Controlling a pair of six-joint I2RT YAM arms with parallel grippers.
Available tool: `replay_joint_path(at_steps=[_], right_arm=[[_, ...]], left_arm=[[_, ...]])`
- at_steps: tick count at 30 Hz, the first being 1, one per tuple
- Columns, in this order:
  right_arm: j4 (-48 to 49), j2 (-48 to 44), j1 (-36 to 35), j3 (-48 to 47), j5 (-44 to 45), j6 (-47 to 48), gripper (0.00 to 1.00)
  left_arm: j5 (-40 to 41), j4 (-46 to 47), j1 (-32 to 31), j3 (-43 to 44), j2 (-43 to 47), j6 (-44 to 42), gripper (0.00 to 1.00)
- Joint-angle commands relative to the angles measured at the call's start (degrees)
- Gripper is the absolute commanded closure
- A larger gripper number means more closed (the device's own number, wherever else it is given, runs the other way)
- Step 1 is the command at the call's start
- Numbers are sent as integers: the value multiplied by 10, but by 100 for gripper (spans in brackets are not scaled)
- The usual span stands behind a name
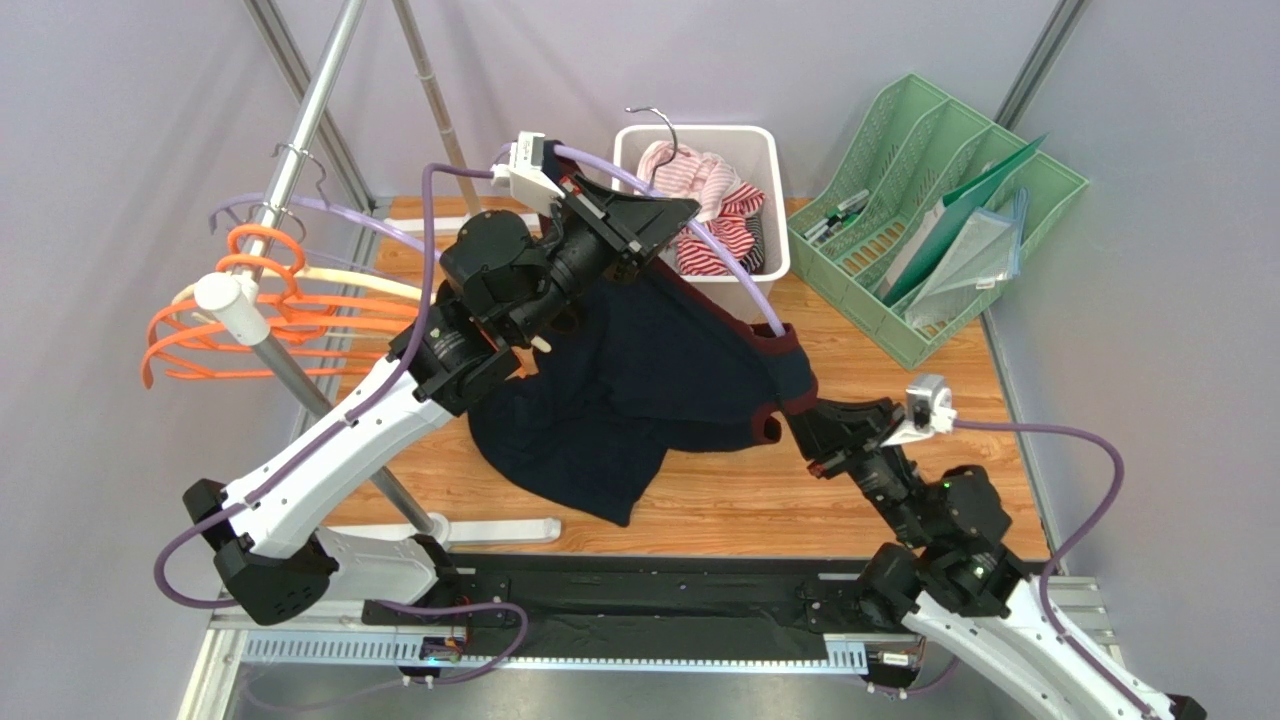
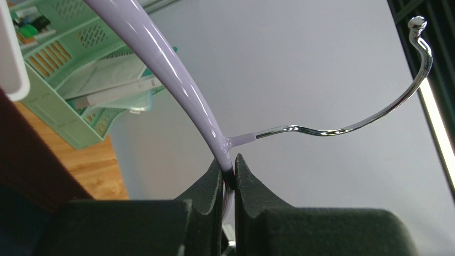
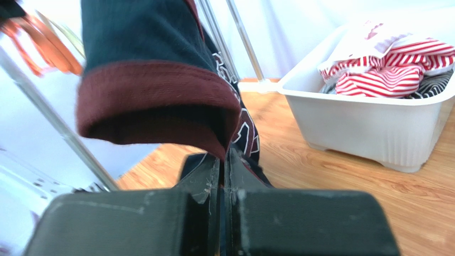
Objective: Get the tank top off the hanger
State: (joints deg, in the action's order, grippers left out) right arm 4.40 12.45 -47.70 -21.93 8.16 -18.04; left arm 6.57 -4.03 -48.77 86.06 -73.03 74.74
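A dark navy tank top (image 1: pixel 631 398) with maroon trim hangs from a lavender hanger (image 1: pixel 736 270) above the wooden table. My left gripper (image 1: pixel 673 218) is shut on the hanger, just below its chrome hook (image 2: pixel 374 114); in the left wrist view the jaws (image 2: pixel 228 178) pinch the lavender bar (image 2: pixel 160 50). My right gripper (image 1: pixel 793 420) is at the garment's right end, by the hanger's tip. In the right wrist view it (image 3: pixel 224 160) is shut on the folded maroon hem (image 3: pixel 155 96) of the tank top.
A white bin (image 1: pixel 769 150) of striped clothes stands at the back, with a green desk organizer (image 1: pixel 939 210) to its right. At the left, a metal rack pole (image 1: pixel 286 195) carries orange hangers (image 1: pixel 226 323). The rack's base (image 1: pixel 481 528) lies near the table's front.
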Motion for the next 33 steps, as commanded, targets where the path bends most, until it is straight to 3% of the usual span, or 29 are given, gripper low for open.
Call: replay_joint_path(at_steps=[1,7,12,16,19,21,27,29,33], right_arm=[[-126,-101,1,-4,21,-51,100],[-269,-152,1,-9,28,-102,100],[-273,-148,0,24,16,-146,100],[-223,-128,1,46,8,-169,100],[-153,-73,0,59,-52,-169,100],[-111,-29,0,66,-125,-155,100],[-68,82,0,68,-162,-162,100],[-64,94,0,61,-145,-174,100],[-71,121,4,30,-27,-192,100]], left_arm=[[92,43,5,46,7,-166,100],[98,55,6,53,-6,-167,100],[57,69,7,53,-16,-130,100],[-16,99,15,47,-24,-80,100],[-77,152,24,33,-34,-24,100],[-88,158,24,36,-40,-14,100],[-117,196,25,9,-35,33,100],[-151,197,25,15,-39,46,100],[-268,196,32,13,-37,77,100]])
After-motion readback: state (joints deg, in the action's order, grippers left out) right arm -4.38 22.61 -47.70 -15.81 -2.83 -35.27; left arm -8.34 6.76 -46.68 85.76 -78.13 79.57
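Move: The tank top's near shoulder is still on the right end of the purple hanger, which ends about 7 cm above the right hand, some 2 cm ahead and 1 cm left; that hand already pinches the shoulder's edge. The white basket stands some 32 cm ahead, 7 cm left and 22 cm below. From the left hand, which grips the hanger by its hook, that hanger end lies about 11 cm right, 7 cm back and 15 cm below. The tank top's shoulder, kept pinched in the right fingers, is tugged back and right a few centimetres, then drawn down about 12 cm off the hanger's end and swung left beneath it, the fingers tipping down some 30 degrees. The left hand keeps its grip on the hanger, eases forward, then slides right and turns slightly clockwise. ##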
